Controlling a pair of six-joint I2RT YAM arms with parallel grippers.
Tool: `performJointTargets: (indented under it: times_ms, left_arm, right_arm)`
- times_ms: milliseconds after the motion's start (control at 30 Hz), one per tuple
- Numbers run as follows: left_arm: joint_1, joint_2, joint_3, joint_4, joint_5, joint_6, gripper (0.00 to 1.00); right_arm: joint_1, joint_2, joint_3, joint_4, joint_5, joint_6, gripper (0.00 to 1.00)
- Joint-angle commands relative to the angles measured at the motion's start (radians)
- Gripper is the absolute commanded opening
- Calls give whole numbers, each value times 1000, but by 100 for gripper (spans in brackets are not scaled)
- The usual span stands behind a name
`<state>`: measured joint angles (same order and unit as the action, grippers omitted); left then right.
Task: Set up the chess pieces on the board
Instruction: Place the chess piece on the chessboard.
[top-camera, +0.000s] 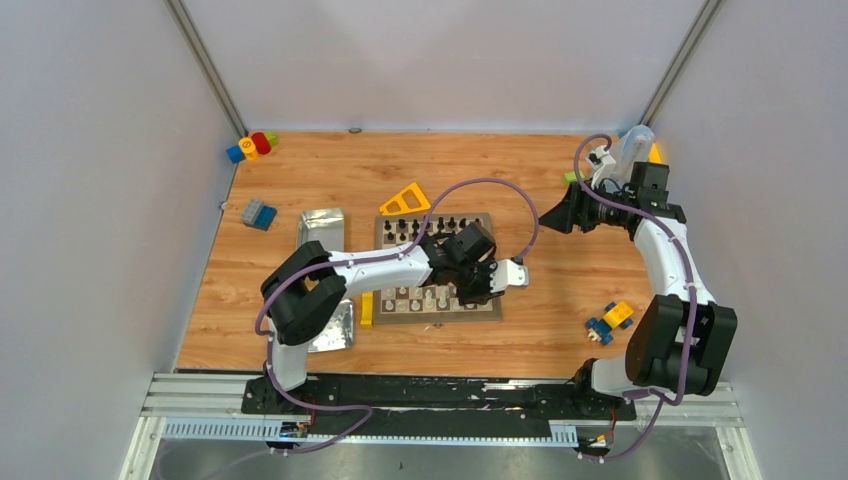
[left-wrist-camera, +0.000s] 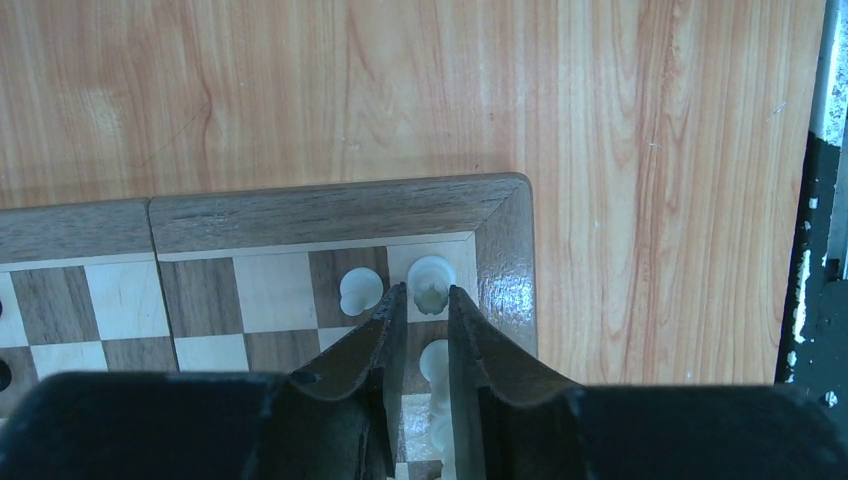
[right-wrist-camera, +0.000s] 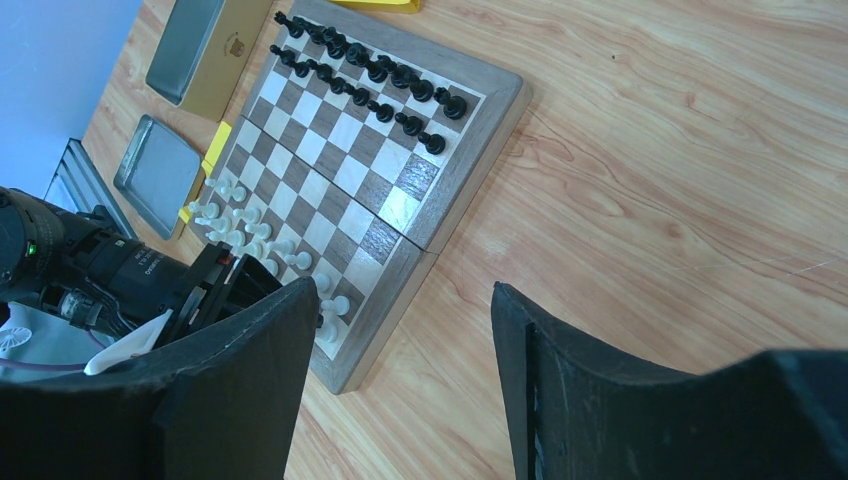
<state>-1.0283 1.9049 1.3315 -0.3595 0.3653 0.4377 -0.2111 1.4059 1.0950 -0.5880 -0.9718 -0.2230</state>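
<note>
The board (top-camera: 384, 240) lies mid-table. Black chess pieces (top-camera: 440, 225) fill its two far rows, also seen in the right wrist view (right-wrist-camera: 375, 70). White pieces (right-wrist-camera: 245, 215) crowd the near rows. My left gripper (top-camera: 478, 296) hangs over the board's near right corner (left-wrist-camera: 330, 212). Its jaws (left-wrist-camera: 427, 290) stand narrowly open on either side of a white rook (left-wrist-camera: 431, 270), which is upright on the corner square. Another white piece (left-wrist-camera: 360, 290) stands one square to the left. My right gripper (top-camera: 550, 215) is raised right of the board, wide open (right-wrist-camera: 405, 290) and holding nothing.
Two metal tins (top-camera: 322, 230) (top-camera: 335, 328) lie left of the board, a yellow block (top-camera: 367, 308) against its left edge, a yellow triangle (top-camera: 405, 200) behind it. Toy blocks (top-camera: 258, 213) (top-camera: 252, 146) sit far left, a toy car (top-camera: 610, 320) near right.
</note>
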Motion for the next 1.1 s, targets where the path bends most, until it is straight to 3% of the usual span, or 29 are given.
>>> performJointTargets:
  times_ms: [0, 533, 767, 900, 1000, 1067]
  left_arm:
    - [-12, 1, 39, 0, -4, 22, 31]
    - [-11, -109, 50, -50, 2, 28, 41]
    - [12, -268, 20, -100, -114, 20, 53]
    - [108, -379, -28, -108, -154, -8, 59]
    - [246, -453, -62, -101, -160, -49, 66]
    - [342, -508, -91, -90, -149, -87, 74]
  right_arm:
    - [-4, -1, 40, 5, -31, -15, 65]
    - [-2, 5, 42, 5, -31, -16, 65]
    - [-3, -12, 39, 4, -30, -31, 70]
    - [-4, -33, 39, 5, -8, -37, 77]
    - [-4, -46, 38, 6, 15, -39, 83]
    - [-3, -56, 41, 8, 36, -38, 98]
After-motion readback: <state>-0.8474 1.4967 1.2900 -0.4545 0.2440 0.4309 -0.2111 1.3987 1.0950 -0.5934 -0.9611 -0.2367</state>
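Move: Between the left fingertips, practically at the hand point and about 1 cm lower at its middle, stands the white chess piece on the board's near right corner square. A white pawn stands about 3 cm ahead of it; the next white back-row piece is about 3 cm to its left. The board's middle lies some 9 cm ahead and 10 cm left of this hand. From the right hand the corner piece is roughly 9 cm back, 10 cm left and 13 cm below. Spreading its already loosened fingers around the corner piece, the left hand first stays nearly in place, then climbs away ever faster, about 14 cm up, swinging some 8 cm left and 6 cm forward over the board while opening wide, tipping its fingers outward and turning about 15 degrees counter-clockwise. The right hand stays put, its fingers opening a little wider. ##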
